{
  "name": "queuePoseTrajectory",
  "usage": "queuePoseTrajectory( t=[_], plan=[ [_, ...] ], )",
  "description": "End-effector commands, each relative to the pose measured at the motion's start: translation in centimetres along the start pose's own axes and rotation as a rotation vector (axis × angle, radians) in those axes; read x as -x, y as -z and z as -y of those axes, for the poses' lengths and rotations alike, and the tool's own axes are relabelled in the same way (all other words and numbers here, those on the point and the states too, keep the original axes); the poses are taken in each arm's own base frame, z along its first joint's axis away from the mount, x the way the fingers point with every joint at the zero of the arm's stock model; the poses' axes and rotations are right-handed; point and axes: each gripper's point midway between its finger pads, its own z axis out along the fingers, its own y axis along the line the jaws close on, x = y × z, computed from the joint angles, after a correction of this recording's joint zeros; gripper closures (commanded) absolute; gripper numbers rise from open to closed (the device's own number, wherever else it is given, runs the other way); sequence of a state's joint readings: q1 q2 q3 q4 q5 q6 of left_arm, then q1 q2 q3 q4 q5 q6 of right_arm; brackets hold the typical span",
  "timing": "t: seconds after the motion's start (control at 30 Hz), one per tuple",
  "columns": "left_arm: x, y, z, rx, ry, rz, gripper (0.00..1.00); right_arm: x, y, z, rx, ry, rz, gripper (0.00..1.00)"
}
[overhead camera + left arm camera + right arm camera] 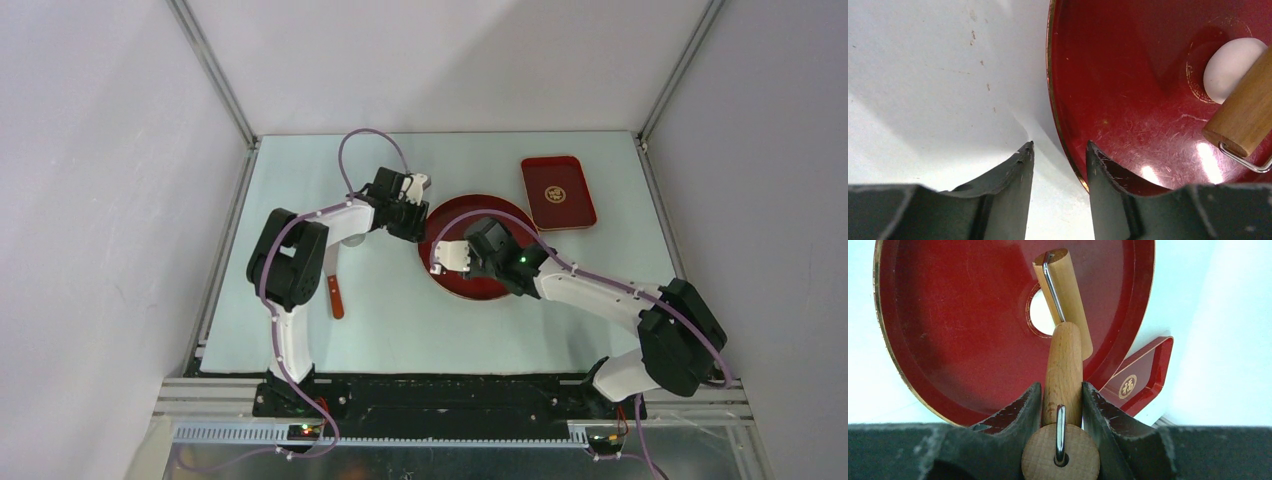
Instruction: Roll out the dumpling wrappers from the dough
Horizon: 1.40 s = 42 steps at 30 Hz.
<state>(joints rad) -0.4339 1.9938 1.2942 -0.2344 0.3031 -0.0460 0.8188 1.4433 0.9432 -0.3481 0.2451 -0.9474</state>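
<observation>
The dough [1230, 70] is a small white ball at the middle of the round red plate [1108, 85]; it also shows in the right wrist view [1039, 315]. My right gripper [1062, 386] is shut on the wooden handle of a rolling pin [1063, 365], and its wooden roller [1068, 295] rests against the dough. My left gripper [1059, 147] has its jaws apart, one on each side of the plate's left rim, with a gap around the rim. In the top view the right gripper [480, 252] hides the dough. No dumpling wrappers are in view.
A rectangular red tray [558, 192] lies at the back right, just beyond the plate [468, 288]. A red-handled tool [335, 292] lies on the table beside the left arm. The left gripper [412, 215] sits at the plate's upper-left edge.
</observation>
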Motion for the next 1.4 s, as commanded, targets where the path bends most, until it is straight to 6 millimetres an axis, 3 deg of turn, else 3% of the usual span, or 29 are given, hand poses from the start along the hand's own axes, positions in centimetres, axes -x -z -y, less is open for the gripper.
queuePoseTrajectory(
  t=[0.0, 0.13, 0.27, 0.5, 0.73, 1.13, 1.37],
  plan=[
    [-0.7, -0.3, 0.4, -0.022, -0.002, -0.021, 0.54, -1.3, -0.6, -2.7, 0.113, 0.017, -0.055, 1.00],
    [-0.6, -0.3, 0.3, -0.017, -0.003, -0.019, 0.60, -1.2, -0.5, -2.3, 0.097, 0.012, -0.051, 1.00],
    [-0.6, -0.3, 0.3, -0.014, -0.004, -0.018, 0.64, -0.2, -0.2, -0.3, 0.008, -0.028, -0.014, 1.00],
    [-0.6, -0.4, 0.1, -0.004, -0.004, -0.019, 0.67, 2.9, 3.1, 4.2, -0.158, -0.133, 0.148, 1.00],
    [-0.5, -0.4, 0.1, -0.003, -0.005, -0.018, 0.68, 4.0, 4.1, 5.3, -0.223, -0.126, 0.175, 1.00],
    [-0.5, -0.4, 0.1, -0.005, -0.006, -0.017, 0.70, 1.3, -1.4, 1.8, -0.139, -0.015, 0.021, 1.00],
    [-0.5, -0.4, 0.1, -0.001, -0.005, -0.017, 0.73, 0.3, -1.7, -1.3, 0.002, 0.037, -0.007, 1.00]
  ],
)
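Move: The dough lies about 7 cm ahead of the right hand, 3 cm to its left and 10 cm below, partly covered by the rolling pin's drum, whose handle this hand already holds. The red tray stands some 11 cm beyond the dough and 15 cm to the right of it. The plate's left rim sits 1 cm right of and 1 cm under the left fingertips, level fore and aft; from that hand the dough is about 11 cm right and 2 cm back. Over the dough the rolling pin, still gripped by its handle, is raised with the right hand by about 4.5 cm, then brought quickly down to its old height, the hand ending some 1.5 cm farther forward and as much to the left, bearing on the dough. Meanwhile the left hand hardly moves, its fingers narrowing around the plate's left rim. ##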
